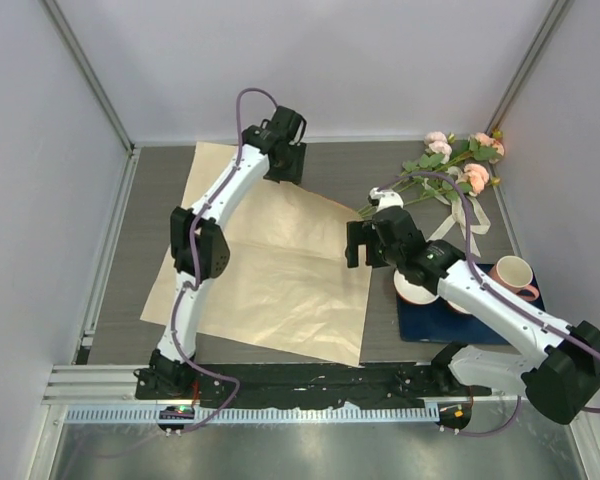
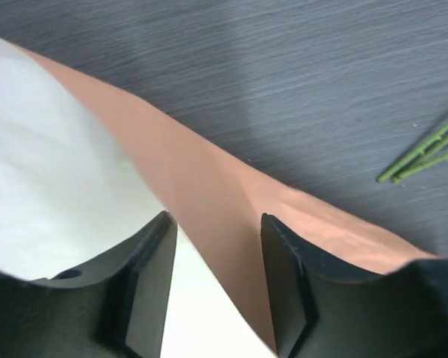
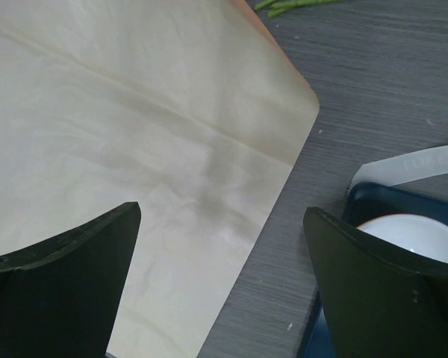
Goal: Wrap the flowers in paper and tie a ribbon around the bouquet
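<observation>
The paper [image 1: 270, 270] lies flat, tan face up, on the dark table left of centre. My left gripper [image 1: 284, 176] sits at the paper's far edge. In the left wrist view its jaws [image 2: 216, 250] stand apart around a raised edge of the paper [image 2: 209, 186], whose salmon-orange underside shows. My right gripper [image 1: 358, 250] hovers wide open over the paper's right edge [image 3: 209, 149], and nothing is between its fingers [image 3: 222, 216]. The flowers [image 1: 455, 160] lie at the far right corner, with stems [image 2: 425, 153] pointing toward the paper. The cream ribbon [image 1: 450, 225] lies loose beside them.
A dark blue mat [image 1: 450, 322] at the right front carries a white bowl [image 1: 415, 288] and a pink mug [image 1: 515, 277]. The right arm reaches over this mat. White walls close in the table on three sides.
</observation>
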You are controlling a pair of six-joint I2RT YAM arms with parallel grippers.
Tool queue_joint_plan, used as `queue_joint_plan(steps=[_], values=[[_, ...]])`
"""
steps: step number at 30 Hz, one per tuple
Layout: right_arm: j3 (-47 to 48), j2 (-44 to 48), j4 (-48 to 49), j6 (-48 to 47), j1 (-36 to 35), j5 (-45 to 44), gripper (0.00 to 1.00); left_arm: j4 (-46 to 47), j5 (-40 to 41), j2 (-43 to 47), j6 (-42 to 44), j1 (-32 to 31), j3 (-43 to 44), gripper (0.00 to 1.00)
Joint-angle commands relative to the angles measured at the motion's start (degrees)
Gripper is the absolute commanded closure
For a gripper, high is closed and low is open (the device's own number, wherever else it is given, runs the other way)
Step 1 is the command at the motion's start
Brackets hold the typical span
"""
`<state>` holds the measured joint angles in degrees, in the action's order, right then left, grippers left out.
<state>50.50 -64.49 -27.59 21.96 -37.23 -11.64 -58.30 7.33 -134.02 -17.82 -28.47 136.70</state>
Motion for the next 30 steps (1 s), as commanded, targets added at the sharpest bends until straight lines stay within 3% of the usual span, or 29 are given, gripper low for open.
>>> queue_joint_plan(steps=[1,2,3,4,7,8,10,11,14,17,19,22,25,30], values=[[5.0,0.3,0.6,-6.1,0.2,-6.0,0.02,-1.5,-4.4,9.9,-2.5,0.9,-3.9,0.36],[5.2,0.2,0.8,-7.0,0.3,-6.9,0.02,2.2,-4.6,14.4,-3.2,1.0,-8.3,0.14],[5.6,-0.1,1.2,-8.8,0.4,-7.7,0.02,5.0,-5.2,18.8,-3.8,1.3,-14.3,0.01],[6.0,-1.7,1.8,-9.5,0.8,-7.9,0.02,8.2,-6.7,28.8,-4.9,1.4,-25.1,0.0],[9.2,-6.1,4.3,-10.6,3.6,-8.4,0.02,16.1,-7.2,41.9,-10.8,3.1,-38.9,0.0],[10.7,-10.3,4.6,-10.0,5.1,-7.5,0.02,18.5,-7.9,49.1,-12.6,3.9,-47.7,0.0],[15.0,-14.2,5.5,-7.8,11.4,-3.1,0.01,21.7,-12.0,56.0,-16.0,3.9,-56.8,0.01],[16.3,-18.3,7.3,-7.0,13.5,3.9,0.02,24.7,-16.3,60.6,-20.0,3.9,-64.7,0.02],[20.7,-22.3,9.0,-8.9,16.5,14.0,0.04,32.2,-23.8,63.9,-26.2,3.9,-76.2,0.0],[16.7,-19.9,12.7,-8.4,16.5,15.6,0.02,34.1,-27.9,61.2,-27.2,3.9,-75.2,0.0],[14.0,-17.1,13.4,-8.6,16.5,17.3,0.02,32.5,-26.2,59.7,-27.5,3.9,-74.4,0.0],[13.7,-16.2,14.3,-10.4,16.4,21.8,0.02,41.2,-23.2,63.5,-32.5,3.9,-84.7,0.04],[18.6,-21.0,13.4,-13.4,16.4,20.1,0.02,42.6,-21.2,64.3,-36.5,3.9,-92.0,0.06],[32.6,-33.1,10.2,-16.0,16.7,18.5,0.02,37.4,-21.0,63.5,-39.2,4.0,-95.2,0.0]])
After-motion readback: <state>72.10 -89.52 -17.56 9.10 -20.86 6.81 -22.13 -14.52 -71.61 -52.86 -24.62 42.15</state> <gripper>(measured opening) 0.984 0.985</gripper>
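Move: Between the left hand's half-open fingers runs the paper's curled far edge; the paper's middle lies some 16 cm back, 6 cm to the left and 12 cm below. The flower stem ends are about 15 cm to its right and 2 cm back. From the right hand, the paper's folded far-right corner is roughly 16 cm ahead and 3 cm right, 12 cm down, with the stem ends beside it; the tray's left bowl sits 15 cm right, 3 cm back. Spreading wide open, the left fingers let go of the paper's far edge; the hand pulls back nearly 25 cm over the sheet, arching up about 12 cm before sinking below its starting height, its left side rolling down some 35 degrees. The right hand, still open, reaches forward about 13 cm towards the far-right corner, eases back slightly, then pushes forward again, rising a little over the sheet. ##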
